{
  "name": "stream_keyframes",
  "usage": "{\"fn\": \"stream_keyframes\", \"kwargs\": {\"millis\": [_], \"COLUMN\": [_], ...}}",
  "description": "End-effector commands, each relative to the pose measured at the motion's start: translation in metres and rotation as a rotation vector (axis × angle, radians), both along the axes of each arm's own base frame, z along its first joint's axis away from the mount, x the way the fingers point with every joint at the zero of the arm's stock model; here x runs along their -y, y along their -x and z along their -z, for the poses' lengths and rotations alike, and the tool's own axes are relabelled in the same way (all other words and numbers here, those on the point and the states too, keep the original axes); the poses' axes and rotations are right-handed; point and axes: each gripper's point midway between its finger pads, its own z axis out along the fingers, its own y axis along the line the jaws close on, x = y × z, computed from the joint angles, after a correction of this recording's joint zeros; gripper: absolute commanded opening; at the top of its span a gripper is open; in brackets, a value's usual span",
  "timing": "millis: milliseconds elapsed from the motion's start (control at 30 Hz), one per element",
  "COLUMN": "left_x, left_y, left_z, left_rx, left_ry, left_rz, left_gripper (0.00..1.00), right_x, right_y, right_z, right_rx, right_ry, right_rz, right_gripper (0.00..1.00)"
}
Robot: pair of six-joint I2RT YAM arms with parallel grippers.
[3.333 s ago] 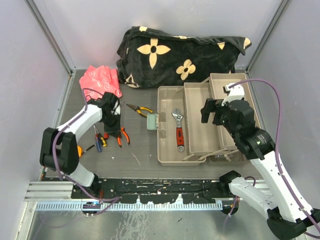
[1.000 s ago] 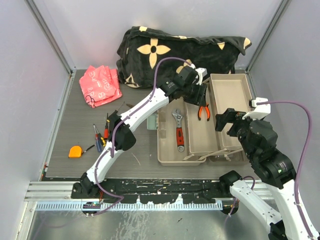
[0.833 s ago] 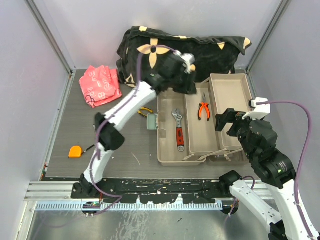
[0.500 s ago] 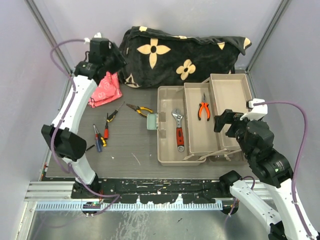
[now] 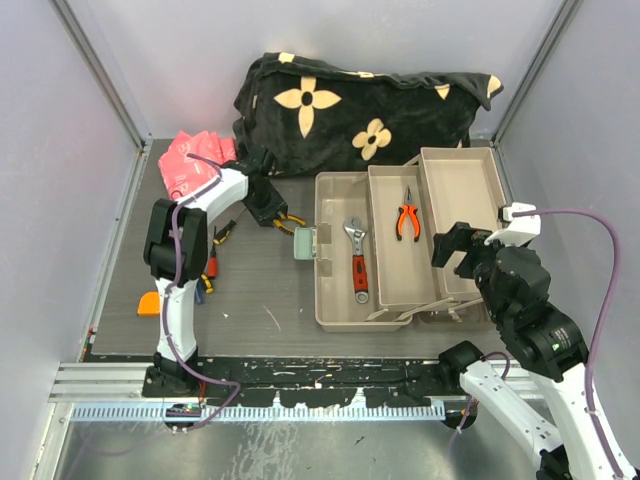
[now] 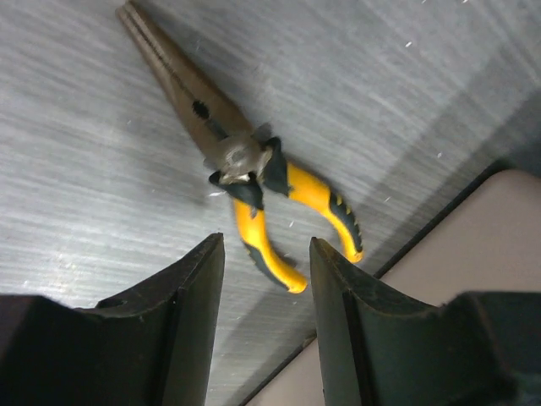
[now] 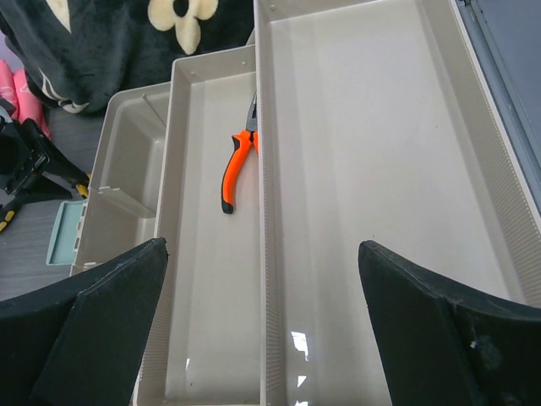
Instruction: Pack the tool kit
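Note:
The tool kit's box lies open with its beige trays folded out. A red-handled wrench rests in the left compartment and orange-handled pliers in the middle tray. Yellow-handled pliers lie on the table left of the box. My left gripper hovers open over them, its fingers either side of one handle's tip without touching it. Screwdrivers, one of them red-handled, and an orange tape measure lie further left. My right gripper hangs wide open above the trays.
A black flower-patterned blanket is heaped at the back. A pink bag lies at the back left. The box's teal latch sticks out toward the yellow pliers. Grey walls close in both sides.
My left arm left the orange pliers in the middle tray, swung round past the pink bag and came down over the yellow pliers. The right arm has barely moved.

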Motion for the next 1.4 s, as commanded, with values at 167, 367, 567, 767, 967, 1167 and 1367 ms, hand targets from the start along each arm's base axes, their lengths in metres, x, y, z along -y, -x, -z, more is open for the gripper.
{"fn": "stream_keyframes", "kwargs": {"millis": [167, 367, 567, 767, 967, 1167, 1367], "left_x": [0.006, 0.004, 0.0, -0.005, -0.005, -0.002, -0.013], "left_y": [-0.026, -0.003, 0.011, 0.018, 0.023, 0.03, 0.012], "left_z": [0.009, 0.013, 0.011, 0.003, 0.02, 0.043, 0.016], "left_rx": [0.024, -0.032, -0.048, -0.038, -0.071, -0.112, -0.037], "left_ry": [-0.021, -0.032, -0.035, -0.042, -0.072, -0.104, -0.132], "left_rz": [-0.013, 0.0, 0.002, -0.002, 0.011, 0.061, 0.072], "left_gripper": [0.46, 0.45, 0.4, 0.37, 0.35, 0.07, 0.0], "right_x": [-0.001, -0.003, -0.005, -0.003, -0.003, 0.003, -0.001], "right_y": [-0.02, -0.025, -0.027, -0.024, -0.02, -0.018, -0.023], "right_z": [0.002, 0.01, 0.015, 0.012, 0.007, 0.005, 0.009], "right_rx": [0.005, -0.005, -0.007, 0.008, 0.012, 0.018, 0.006], "right_ry": [0.027, 0.041, 0.039, 0.028, 0.022, 0.035, 0.04], "right_rz": [0.033, 0.037, 0.03, 0.03, 0.027, 0.048, 0.038], "right_gripper": [1.0, 1.0, 1.0, 1.0, 1.0, 1.0, 1.0]}}
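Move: The yellow-handled pliers lie just under the open left hand, their middle about 2 cm ahead, 3 cm left and 3 cm down, handles pointing right. From this hand, the box's latch flap is some 6 cm right and 6 cm back, the wrench in the box about 18 cm right and 9 cm back. From the high right hand, the yellow-handled pliers are roughly 22 cm ahead, 38 cm left and 29 cm below. Left hand edges forward, sinks, draws back 4 cm, pinches the pliers' nearer handle; right lowers about 3 cm. ##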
